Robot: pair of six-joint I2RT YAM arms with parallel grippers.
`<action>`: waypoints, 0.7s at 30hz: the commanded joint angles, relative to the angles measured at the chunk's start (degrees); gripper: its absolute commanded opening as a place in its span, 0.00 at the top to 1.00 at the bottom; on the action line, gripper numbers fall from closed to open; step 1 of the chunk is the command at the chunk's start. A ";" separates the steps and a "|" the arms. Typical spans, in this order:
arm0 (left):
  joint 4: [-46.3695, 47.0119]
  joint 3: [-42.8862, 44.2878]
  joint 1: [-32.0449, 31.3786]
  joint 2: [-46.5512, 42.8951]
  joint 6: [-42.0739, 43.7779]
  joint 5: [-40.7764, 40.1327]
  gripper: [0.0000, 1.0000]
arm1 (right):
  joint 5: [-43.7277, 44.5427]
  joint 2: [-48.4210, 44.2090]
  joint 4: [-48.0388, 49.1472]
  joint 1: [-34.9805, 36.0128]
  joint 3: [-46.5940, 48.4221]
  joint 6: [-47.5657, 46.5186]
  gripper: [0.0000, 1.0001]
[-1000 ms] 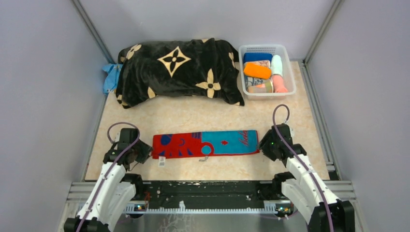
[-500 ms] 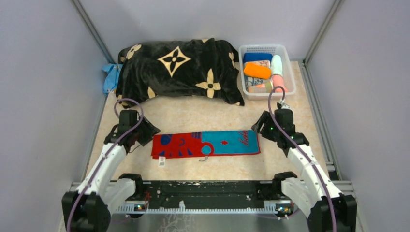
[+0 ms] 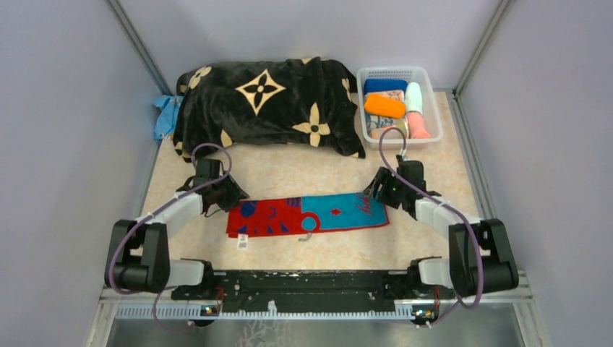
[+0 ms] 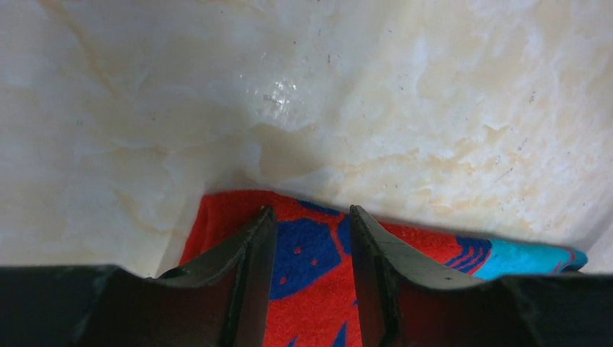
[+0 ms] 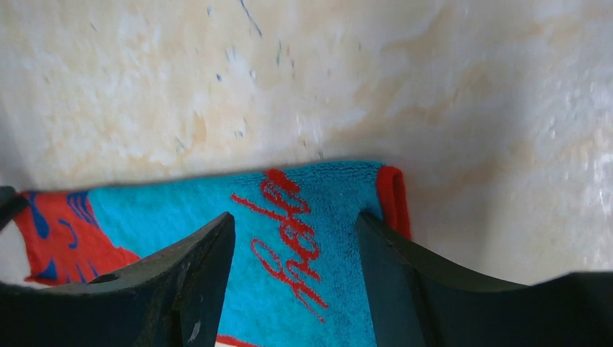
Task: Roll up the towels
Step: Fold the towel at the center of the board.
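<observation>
A red-and-turquoise patterned towel [image 3: 307, 215], folded into a long strip, lies flat across the middle of the table. My left gripper [image 3: 233, 196] is open at its far left corner. In the left wrist view that gripper [image 4: 309, 211] has both fingers over the red end of the towel [image 4: 311, 260], with nothing pinched between them. My right gripper [image 3: 376, 191] is open at the far right corner. In the right wrist view it [image 5: 295, 217] straddles the turquoise end of the towel [image 5: 144, 210] with its red script. Whether the fingertips touch the cloth is unclear.
A big black blanket with cream flowers [image 3: 267, 108] lies at the back. A light blue cloth [image 3: 165, 116] sticks out at its left. A white plastic basket [image 3: 396, 73] at the back right holds several rolled towels, among them an orange one [image 3: 384, 105] and a pink one [image 3: 417, 129].
Both arms have stretched forward, carrying the grippers from the towel's two short ends to its far corners. The towel has stayed where it was.
</observation>
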 commanded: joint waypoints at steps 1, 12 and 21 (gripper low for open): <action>6.28 -0.59 -0.18 4.41 0.42 -2.89 0.51 | 1.36 7.35 10.30 -3.74 1.82 -0.66 0.37; 7.54 4.37 -0.43 8.76 0.65 -0.34 0.44 | -0.16 10.22 5.08 -10.10 8.43 -4.07 0.37; -2.41 6.94 -0.53 -4.93 5.36 -0.39 0.25 | 9.98 1.25 -9.57 -6.19 11.79 -11.46 0.37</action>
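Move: The red-and-blue towel lies flat with its middle about 18 cm to the left hand's right and 4 cm back, and about 16 cm to the right hand's left and 5 cm back; each hand is just over its far edge, near an end. A white tag lies some 12 cm straight back from the left hand. The dark blanket's middle is about 26 cm ahead of the left hand and 7 cm right; the basket is 25 cm ahead of the right hand and 9 cm right. The towel is pushed forward over the board towards the blanket by both hands, fingertips bearing down on its far corners: the left goes about 4.5 cm, the right about 7 cm while drifting some 3.5 cm right. Both then ease back 1–2 cm and lift off, the left about 3 cm up with its fingers spreading, the right rising less, still drifting right with its fingers staying open. ##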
